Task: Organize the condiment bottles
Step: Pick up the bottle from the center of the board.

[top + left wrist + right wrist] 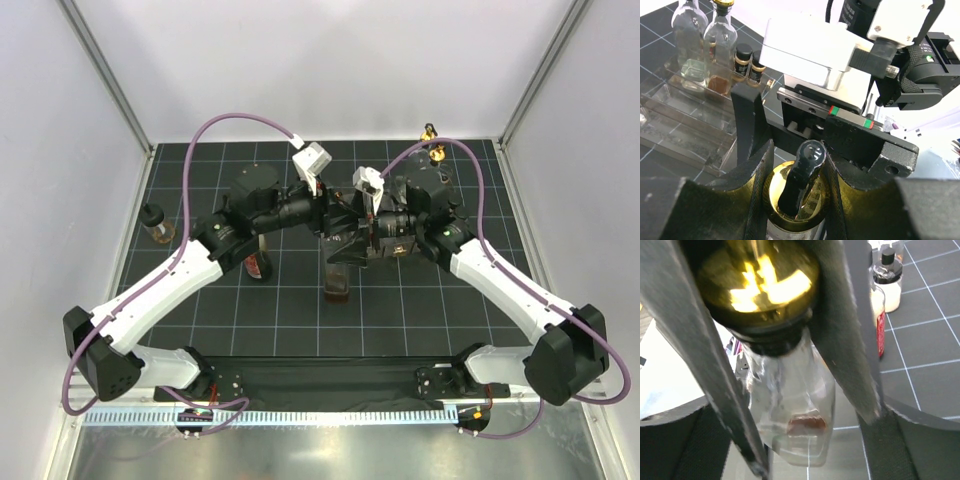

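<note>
A tall clear bottle (340, 278) with a gold pourer top (790, 200) hangs above the mat between the two arms. My left gripper (802, 162) is shut on its gold top. In the right wrist view, my right gripper (762, 285) stands open. Its fingers (685, 330) straddle the gold top (757, 280), and the bottle's clear body (800, 405), with a little brown liquid, hangs below. A white-capped bottle of red sauce (258, 262) stands under the left arm. A small black-capped clear bottle (155, 222) stands at the far left.
A clear divided rack (685, 125) holds two tall gold-topped bottles (720, 40) and two small black-capped bottles (742, 57). Their gold tops (433, 142) show at the back right behind the right arm. White walls enclose the black grid mat (300, 320).
</note>
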`<state>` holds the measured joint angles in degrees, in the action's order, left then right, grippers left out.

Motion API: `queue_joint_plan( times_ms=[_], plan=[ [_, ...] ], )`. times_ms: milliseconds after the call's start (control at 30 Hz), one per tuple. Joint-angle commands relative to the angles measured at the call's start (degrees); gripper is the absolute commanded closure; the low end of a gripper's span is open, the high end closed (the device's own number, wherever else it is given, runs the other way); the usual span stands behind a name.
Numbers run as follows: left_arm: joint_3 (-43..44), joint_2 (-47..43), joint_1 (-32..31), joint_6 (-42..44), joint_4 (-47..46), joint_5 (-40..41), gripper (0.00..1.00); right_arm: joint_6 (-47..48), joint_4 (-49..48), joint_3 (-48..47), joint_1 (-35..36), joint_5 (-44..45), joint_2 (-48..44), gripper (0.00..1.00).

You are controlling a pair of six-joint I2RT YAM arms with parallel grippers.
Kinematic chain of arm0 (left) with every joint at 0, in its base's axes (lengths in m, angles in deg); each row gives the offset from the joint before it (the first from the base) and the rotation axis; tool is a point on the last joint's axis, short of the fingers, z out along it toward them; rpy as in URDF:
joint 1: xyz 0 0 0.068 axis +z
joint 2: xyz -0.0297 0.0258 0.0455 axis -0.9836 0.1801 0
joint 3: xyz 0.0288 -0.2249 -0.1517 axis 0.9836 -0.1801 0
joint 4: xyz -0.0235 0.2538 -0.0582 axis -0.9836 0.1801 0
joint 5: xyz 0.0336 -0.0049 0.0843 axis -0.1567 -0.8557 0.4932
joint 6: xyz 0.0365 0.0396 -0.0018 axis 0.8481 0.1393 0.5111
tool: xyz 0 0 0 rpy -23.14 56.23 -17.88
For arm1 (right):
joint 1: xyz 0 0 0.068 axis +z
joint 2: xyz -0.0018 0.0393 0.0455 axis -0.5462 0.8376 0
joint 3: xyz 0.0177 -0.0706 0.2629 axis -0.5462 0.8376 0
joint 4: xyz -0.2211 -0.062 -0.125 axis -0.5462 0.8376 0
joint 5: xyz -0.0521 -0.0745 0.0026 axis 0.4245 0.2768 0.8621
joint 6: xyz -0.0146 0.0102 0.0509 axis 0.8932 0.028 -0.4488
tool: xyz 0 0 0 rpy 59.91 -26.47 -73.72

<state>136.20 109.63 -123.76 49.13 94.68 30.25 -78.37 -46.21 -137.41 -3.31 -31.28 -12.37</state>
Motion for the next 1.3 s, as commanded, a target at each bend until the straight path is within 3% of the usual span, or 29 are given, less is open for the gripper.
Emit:
queue_joint_plan(
  times_ms=[0, 33, 100, 133, 267, 300, 367, 500, 700, 900, 1267],
  plan=[
    [3.57, -0.39, -0.42, -1.04, -5.73, 0.21, 1.00, -1.02, -4.32, -0.78, 0.96, -0.28, 0.57, 0.13],
    [3.57, -0.21, -0.42, -1.04, -5.73, 0.30, 1.00, -1.02, -4.32, -0.95, 1.13, -0.71, 0.83, 0.24],
    [3.57, -0.12, -0.51, -1.22, -5.90, 0.30, 1.00, -0.75, -3.97, -1.39, 1.31, -1.59, 1.45, 0.35],
    [3.57, 0.05, -0.60, -1.22, -5.99, 0.48, 1.00, -0.49, -3.79, -1.48, 1.49, -1.95, 1.62, 0.47],
    [3.65, 0.14, -0.60, -1.66, -6.26, 0.57, 1.00, 2.75, -0.55, -2.71, 1.58, -3.27, 1.89, 0.77],
    [3.57, 0.14, -0.51, -1.83, -6.26, 1.09, 1.00, 3.02, 1.12, -2.98, 1.58, -3.35, 1.71, 0.96],
    [3.48, -0.12, -0.51, -2.18, -6.26, 1.62, 0.93, 5.39, 2.54, -2.46, 1.49, -3.53, 1.10, 0.96],
    [2.95, -0.56, -0.51, -3.68, -6.43, 2.24, 0.51, 8.12, 3.33, -0.96, 1.57, -4.85, -0.57, 0.96],
    [1.02, -2.23, -0.51, -3.94, -6.52, 2.85, 0.16, 14.09, 7.46, 1.50, 1.49, -5.03, -3.47, 0.96],
    [0.84, -3.20, -0.51, -2.71, -5.91, 3.90, 0.04, 17.97, 10.01, 3.53, 1.49, -3.89, -4.35, 0.96],
    [3.04, -6.80, -0.42, 1.77, -1.34, 7.68, 0.01, 21.22, 11.42, 5.19, 1.58, -0.29, -4.53, 0.96]
  ],
)
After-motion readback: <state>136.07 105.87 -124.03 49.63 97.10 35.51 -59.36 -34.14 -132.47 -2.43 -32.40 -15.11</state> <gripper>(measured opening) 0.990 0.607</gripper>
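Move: The gold-capped bottle hangs upright from the left hand, which already grips its cap; its middle is about 11 cm straight below that hand. The right hand's open fingers straddle the upper body, the bottle's middle about 1 cm farther left and 6 cm below. On the table, the red-label sauce bottle stands some 18 cm left and 4 cm ahead of the right hand, 14 cm lower; the clear rack lies roughly 18 cm ahead, 16 cm right and 20 cm below. The bottle is passed over in the air: the right fingers close on its upper body just below the gold collar, then the left fingers open wide and release the cap. The right hand, keeping its grip, carries the bottle down about 5 cm and back toward the base, drifting slightly right, while the left hand, after sinking slightly, backs off left and up a couple of centimetres. ##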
